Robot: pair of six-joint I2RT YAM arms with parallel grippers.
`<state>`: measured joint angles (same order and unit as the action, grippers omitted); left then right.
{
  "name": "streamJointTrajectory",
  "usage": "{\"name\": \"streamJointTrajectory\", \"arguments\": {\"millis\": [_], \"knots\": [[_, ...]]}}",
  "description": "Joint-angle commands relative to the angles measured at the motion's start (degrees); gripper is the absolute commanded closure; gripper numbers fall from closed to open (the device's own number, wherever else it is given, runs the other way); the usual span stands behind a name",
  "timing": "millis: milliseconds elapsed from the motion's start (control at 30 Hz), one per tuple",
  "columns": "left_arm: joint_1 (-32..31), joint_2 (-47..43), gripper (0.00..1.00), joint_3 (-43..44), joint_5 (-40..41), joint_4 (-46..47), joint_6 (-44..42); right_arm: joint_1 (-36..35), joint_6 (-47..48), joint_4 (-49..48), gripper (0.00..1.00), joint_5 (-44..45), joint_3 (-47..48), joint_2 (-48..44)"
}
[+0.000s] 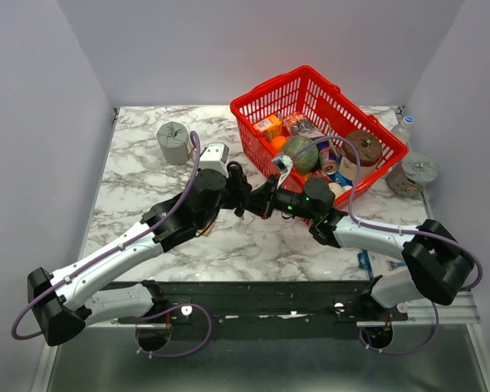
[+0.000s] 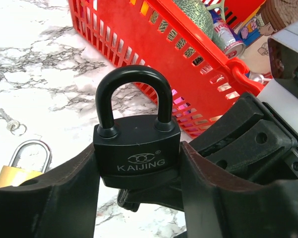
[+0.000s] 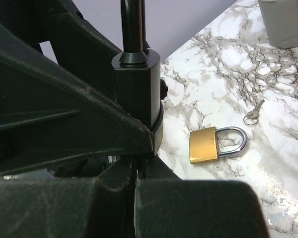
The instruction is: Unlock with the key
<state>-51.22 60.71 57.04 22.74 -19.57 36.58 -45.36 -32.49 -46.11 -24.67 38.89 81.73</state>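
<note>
A black padlock (image 2: 136, 148) marked KAIJING stands upright above the marble table, its shackle closed. My left gripper (image 2: 136, 168) is shut on its body, one finger pressed to each side. Right under the padlock a small black ribbed piece shows, the head of the key (image 2: 123, 201); its blade is hidden. My right gripper (image 3: 139, 168) comes in from the right, shut on the key beneath the black padlock (image 3: 136, 89). In the top view the left gripper (image 1: 249, 200) and the right gripper (image 1: 271, 204) meet near the table's middle.
A brass padlock (image 3: 208, 145) lies flat on the table with a small plain silver key on a ring (image 3: 254, 111) beside it. A red basket (image 1: 243, 104) of groceries stands close behind the grippers. A grey cylinder (image 1: 173, 140) sits at the back left.
</note>
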Motion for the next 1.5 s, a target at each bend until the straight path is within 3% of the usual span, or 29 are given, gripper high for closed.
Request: {"name": "streamJointTrajectory", "arguments": {"millis": [0,67,200,400,767,1167,1333,1467], "knots": [[-0.02,0.90,0.58,0.36,0.99,-0.03,-0.02,-0.07,1.03,-4.78,0.99,1.72,0.22,-2.28],[-0.02,1.08,0.69,0.18,0.73,0.24,0.07,-0.07,0.06,-5.48,0.99,1.46,0.04,-2.19],[-0.02,0.82,1.00,-0.52,-0.06,0.32,0.25,0.10,-1.96,-6.53,0.99,0.85,-0.05,-2.02],[0.16,-0.85,1.00,-2.63,-3.13,2.43,0.86,1.15,-7.49,-13.47,0.99,-3.28,-1.01,-0.61],[3.93,-5.95,1.00,-6.15,-17.73,7.01,1.92,3.53,-15.67,-25.52,0.99,-10.49,-2.51,0.88],[5.52,-9.99,1.00,-8.61,-30.21,7.97,0.07,4.06,-17.78,-28.16,0.99,-14.44,-2.33,-1.84],[5.52,-11.05,1.00,-8.61,-30.22,6.57,-0.81,4.06,-16.47,-25.97,0.99,-14.27,-2.16,-3.59],[6.57,-10.61,1.00,-7.12,-25.56,4.11,0.07,4.06,-11.47,-17.91,0.95,-12.34,-2.68,-6.05]]}}
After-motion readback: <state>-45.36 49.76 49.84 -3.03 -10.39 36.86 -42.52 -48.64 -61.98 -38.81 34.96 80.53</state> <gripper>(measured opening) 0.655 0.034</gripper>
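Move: The left hand already grips the black padlock's body right at its pads, shackle up and forward. The right hand, coming from the right, keeps the key at its underside: from it the lock lies about 3 cm ahead, 1 cm left and 3 cm up. From the left hand, some 16 cm lower, the brass padlock lies 10 cm left and 4 back, the loose key 10 left and 4 ahead; the red basket's middle stands roughly 19 right, 15 ahead and 10 lower. After barely sinking, both hands draw back and rise together, about 4 cm each way, keeping the black padlock between the left pads and the key pinched in the nearly shut right fingers. On the way they twist against each other about the lock's long axis, the left hand clockwise by some 25 degrees with its left side dropping and the right hand counter-clockwise by rather less with its left side rising, so the key is turned against the lock. ##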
